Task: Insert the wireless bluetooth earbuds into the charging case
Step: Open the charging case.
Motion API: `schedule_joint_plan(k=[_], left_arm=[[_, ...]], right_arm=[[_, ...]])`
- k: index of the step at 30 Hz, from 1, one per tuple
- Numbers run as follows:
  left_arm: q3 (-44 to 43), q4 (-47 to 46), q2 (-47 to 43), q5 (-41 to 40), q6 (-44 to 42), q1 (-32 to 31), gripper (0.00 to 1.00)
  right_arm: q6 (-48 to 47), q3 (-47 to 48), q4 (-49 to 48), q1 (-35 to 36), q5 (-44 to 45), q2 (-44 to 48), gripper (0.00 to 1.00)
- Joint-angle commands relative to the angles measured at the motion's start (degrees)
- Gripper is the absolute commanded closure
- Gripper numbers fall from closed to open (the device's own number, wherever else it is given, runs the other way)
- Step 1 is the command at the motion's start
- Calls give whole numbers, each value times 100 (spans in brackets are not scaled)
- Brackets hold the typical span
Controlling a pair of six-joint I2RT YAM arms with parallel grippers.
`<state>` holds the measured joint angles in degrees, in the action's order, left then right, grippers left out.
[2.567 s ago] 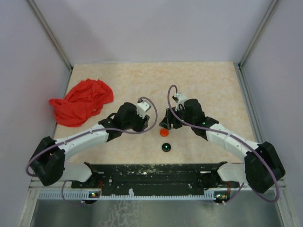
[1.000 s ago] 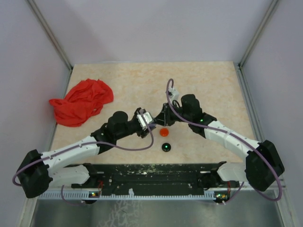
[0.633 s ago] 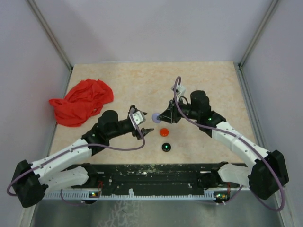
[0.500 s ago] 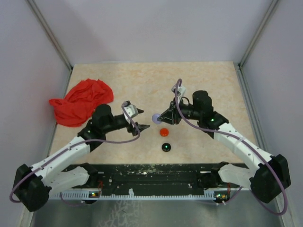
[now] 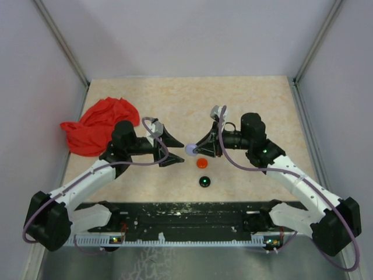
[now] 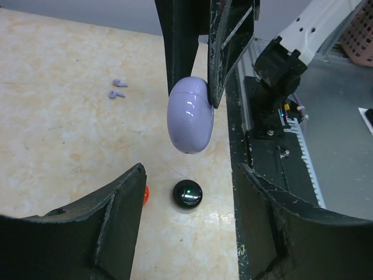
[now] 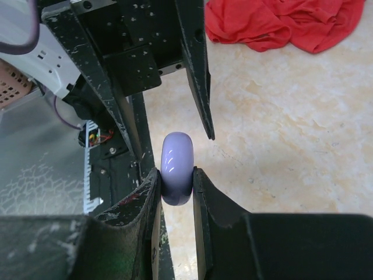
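My right gripper (image 7: 176, 172) is shut on a lavender charging case (image 7: 176, 168), closed and held on edge above the table (image 5: 256, 111). The case (image 5: 190, 149) hangs mid-table, seen from the left wrist as a rounded oval (image 6: 190, 115) pinched at its top. Facing the case from the left, my left gripper (image 5: 183, 154) is open and holds nothing. Its jaws stand wide apart short of the case. Two tiny lavender earbuds (image 6: 117, 88) lie side by side on the table beyond the case. They do not show in the top view.
An orange disc (image 5: 201, 162) and a black disc with a green light (image 5: 204, 181) lie just below the held case. A crumpled red cloth (image 5: 99, 125) sits at the left edge. The black base rail (image 5: 192, 213) runs along the near edge.
My left gripper has risen from beside the orange disc and turned to face the case. My right arm has risen, and its gripper has closed on the case.
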<state>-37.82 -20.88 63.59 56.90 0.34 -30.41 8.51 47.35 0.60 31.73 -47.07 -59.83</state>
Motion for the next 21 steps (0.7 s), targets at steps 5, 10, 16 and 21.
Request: schedule_joint_plan(k=[5,10,16,21], left_arm=[[-150,-843,102,611,730,36,35],[-111,-909,183,697,804,33,40],[-156,-840,321,738,883,34,46],[-250,-735,503,887,891,35,63]], right_arm=[[-521,296,-247,443,85,-50,98],[-541,306,-321,544,125,-114,98],[-594,290,-408,572,136,-98,98],[-580,229,-543,598,189,-50,98]])
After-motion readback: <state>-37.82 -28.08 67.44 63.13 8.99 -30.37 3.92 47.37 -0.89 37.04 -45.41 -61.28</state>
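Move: The lilac case, gripped in the right hand, sticks out about 1 cm to the left of the right hand point. From the left hand's open fingers its middle lies roughly 4 cm to the right, about level fore and aft and perhaps 1 cm higher. On the table some 20 cm below the left hand, the red case is about 4 cm back and 6 cm right, the black case about 10 cm back and 7 cm right. The lilac case's free end comes in between the left fingertips, which narrow from wide to about half open around it; whether they touch it yet can't be made out. The right hand keeps its pinch and carries the case about 2 cm left and 1.5 cm back. The left hand eases about 1 cm back and slightly right, rising 1 cm and sinking again. ##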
